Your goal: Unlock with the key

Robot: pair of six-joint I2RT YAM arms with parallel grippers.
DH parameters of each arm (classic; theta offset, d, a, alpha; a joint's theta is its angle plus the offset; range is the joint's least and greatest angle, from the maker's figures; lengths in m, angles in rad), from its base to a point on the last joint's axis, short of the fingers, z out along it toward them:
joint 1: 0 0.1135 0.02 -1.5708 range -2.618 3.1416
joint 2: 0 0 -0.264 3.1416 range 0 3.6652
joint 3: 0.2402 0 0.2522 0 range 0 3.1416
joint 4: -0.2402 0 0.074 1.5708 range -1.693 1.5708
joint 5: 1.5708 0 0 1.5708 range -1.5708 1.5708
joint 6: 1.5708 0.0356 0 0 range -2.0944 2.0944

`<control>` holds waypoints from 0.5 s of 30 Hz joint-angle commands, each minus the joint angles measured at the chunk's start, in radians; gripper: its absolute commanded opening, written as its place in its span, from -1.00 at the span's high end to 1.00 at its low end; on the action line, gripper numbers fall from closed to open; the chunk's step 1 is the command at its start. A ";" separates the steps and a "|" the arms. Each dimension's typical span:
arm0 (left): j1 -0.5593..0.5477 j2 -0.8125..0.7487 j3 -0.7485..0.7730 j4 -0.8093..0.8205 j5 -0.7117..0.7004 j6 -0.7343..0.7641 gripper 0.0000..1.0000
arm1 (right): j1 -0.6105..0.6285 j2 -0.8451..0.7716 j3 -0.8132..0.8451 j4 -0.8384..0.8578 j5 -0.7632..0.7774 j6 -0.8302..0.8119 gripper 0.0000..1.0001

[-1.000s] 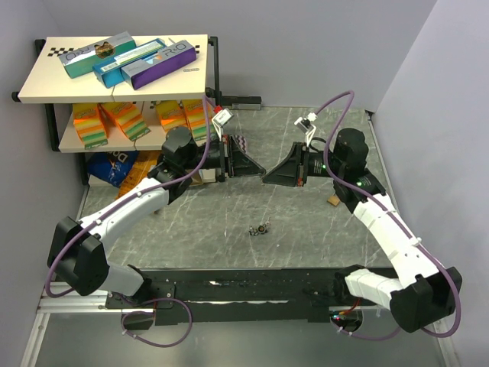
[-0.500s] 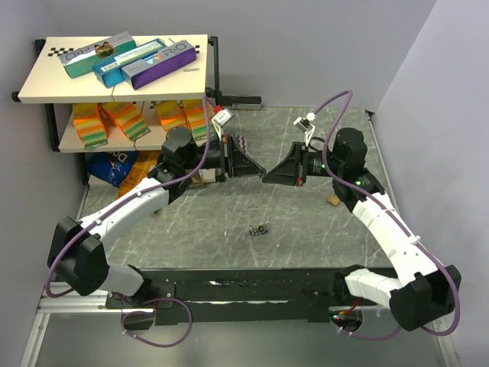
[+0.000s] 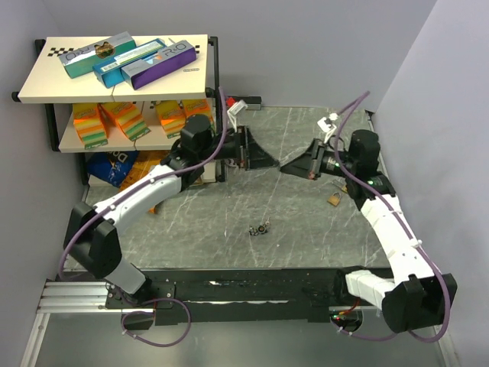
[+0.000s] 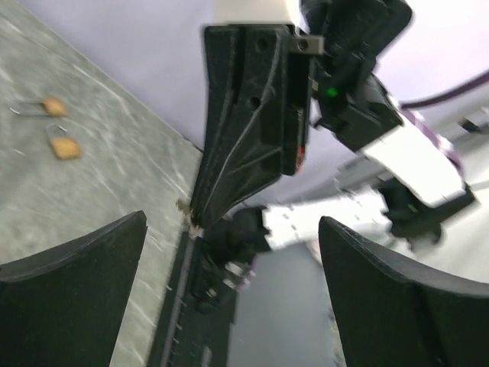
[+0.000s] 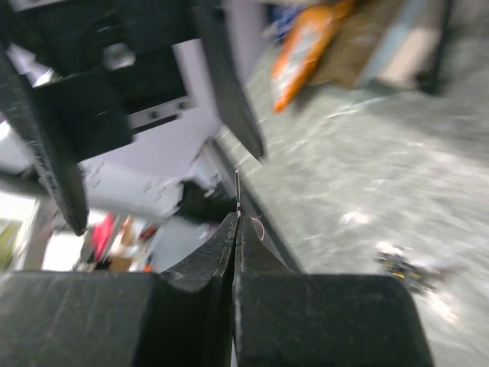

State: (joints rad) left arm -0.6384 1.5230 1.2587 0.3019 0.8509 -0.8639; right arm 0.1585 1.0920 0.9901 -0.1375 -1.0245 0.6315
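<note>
My right gripper is shut, and a thin silver key, seen edge-on, sticks out from between its tips. It hangs in the air over the middle of the table. My left gripper faces it tip to tip with its jaws wide open and nothing between them. In the left wrist view the shut right gripper shows a tiny pale bit at its tip. Two small brass padlocks lie on the table, close to the right arm.
A small dark cluster of metal bits lies on the table in front of the grippers. At the back left stands a shelf with boxes, and snack bags lie beneath it. Grey walls close in the back and right.
The left gripper has opened and the right gripper has shut. Both grippers, still tip to tip, have shifted right and toward the back of the table.
</note>
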 commanded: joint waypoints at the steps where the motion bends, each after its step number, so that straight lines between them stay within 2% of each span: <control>1: -0.047 0.099 0.143 -0.181 -0.224 0.141 -0.99 | -0.117 -0.078 0.047 -0.219 0.119 -0.121 1.00; 6: -0.113 0.273 0.281 -0.361 -0.447 0.175 -0.95 | -0.267 -0.152 0.122 -0.332 0.298 -0.170 1.00; 7: -0.122 0.349 0.356 -0.398 -0.473 0.175 -0.95 | -0.280 -0.167 0.160 -0.349 0.323 -0.177 1.00; 9: -0.156 0.435 0.447 -0.522 -0.541 0.183 -0.94 | -0.284 -0.182 0.202 -0.410 0.389 -0.197 1.00; 13: -0.230 0.702 0.751 -0.719 -0.622 0.210 -0.92 | -0.290 -0.247 0.257 -0.441 0.498 -0.190 1.00; 15: -0.247 0.768 0.821 -0.777 -0.647 0.226 -0.93 | -0.290 -0.268 0.263 -0.462 0.520 -0.182 1.00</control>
State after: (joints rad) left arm -0.8299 2.1746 1.9198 -0.2512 0.3229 -0.6918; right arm -0.1253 0.8791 1.2015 -0.5266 -0.6212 0.4614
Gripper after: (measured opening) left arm 0.964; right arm 0.007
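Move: The near padlock lies about 11 cm ahead of the open left hand, some 19 cm to its right and 33 cm below. The second padlock is 3 cm farther out and 3 cm more to the right; the small metal bunch is almost beneath the left hand, about 2 cm ahead and 3 cm to its left. From the right hand, holding the key, the near padlock lies about 11 cm ahead, 16 cm right and 30 cm down. Open left hand sweeps about 16 cm down, rightward and forward towards the padlocks; right, keeping the key, withdraws rightward. ##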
